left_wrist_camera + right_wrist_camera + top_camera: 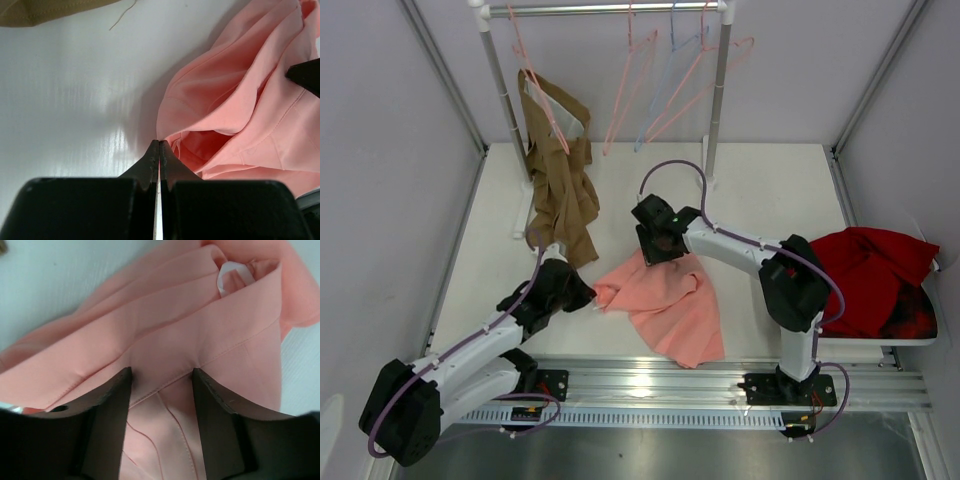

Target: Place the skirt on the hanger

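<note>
The salmon-pink skirt [672, 308] lies crumpled on the white table in front of both arms. My left gripper [590, 297] is shut, its tips pinched on the skirt's left edge [210, 115]. My right gripper [661, 247] hangs open over the skirt's far edge. Its two fingers [114, 405] straddle a stitched hem of the skirt [165, 325], with a white label [231, 274] just beyond. The pink wire hanger [620, 105] hangs on the rail at the back, apart from both grippers.
A brown garment [563, 185] hangs from a hanger at the rack's left and drapes onto the table near my left arm. A pale blue hanger [663, 85] and more pink ones share the rail [605, 9]. Dark red cloth [875, 275] fills a tray at the right.
</note>
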`<state>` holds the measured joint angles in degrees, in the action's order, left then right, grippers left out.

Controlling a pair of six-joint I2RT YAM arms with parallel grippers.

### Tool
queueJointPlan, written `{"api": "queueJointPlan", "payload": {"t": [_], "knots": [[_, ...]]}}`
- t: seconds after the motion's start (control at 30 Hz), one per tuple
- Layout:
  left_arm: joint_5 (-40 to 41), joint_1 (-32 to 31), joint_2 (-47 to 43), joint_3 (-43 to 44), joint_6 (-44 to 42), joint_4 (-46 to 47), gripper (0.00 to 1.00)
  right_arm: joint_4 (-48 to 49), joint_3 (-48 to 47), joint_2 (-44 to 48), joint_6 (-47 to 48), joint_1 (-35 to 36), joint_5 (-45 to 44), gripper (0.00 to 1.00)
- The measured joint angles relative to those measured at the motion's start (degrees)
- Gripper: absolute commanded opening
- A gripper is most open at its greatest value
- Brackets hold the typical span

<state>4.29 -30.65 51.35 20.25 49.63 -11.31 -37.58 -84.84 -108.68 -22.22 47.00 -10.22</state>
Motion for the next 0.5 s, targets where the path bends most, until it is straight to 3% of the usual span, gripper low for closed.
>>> {"api": "queueJointPlan", "payload": {"t": [0.17,0.23,0.5], "knots": [[0.20,-0.04,0.02,-0.61,0.46,0.02,0.00,-0.31,2.47,0.09,-0.59,0.85,-2.23,0.09],[0.35,-0.09,0.13,-0.59,0.46,0.04,0.00,-0.72,3.48,0.87,-0.85,0.92,-3.02,0.00],[1.77,0.00,2.03,4.35,-0.39,-3.17,0.00,-6.80,-0.11,6.64,0.44,0.44,-5.35,0.00]]}}
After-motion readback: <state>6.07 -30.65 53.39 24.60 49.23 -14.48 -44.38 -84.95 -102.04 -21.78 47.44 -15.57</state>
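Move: The fold of the pink skirt to take lies between the right gripper's open fingertips, about 1 cm back, 1 cm right and 2 cm below; from the left gripper it is some 8 cm ahead and 18 cm to the right, near its height. The skirt corner already in the left fingers is roughly 8 cm back and 17 cm left of the right gripper. The rack's right foot stands about 20 cm ahead and 12 cm right of the right gripper, 3 cm lower. Close the right gripper on the skirt fold while sinking the last 1.5 cm and easing right and slightly back, then lift the pinched cloth about 5 cm, still drifting right, some 3 cm over in all. Keep the left gripper shut on its corner, nearly still, raising it a centimetre or two at the end. ##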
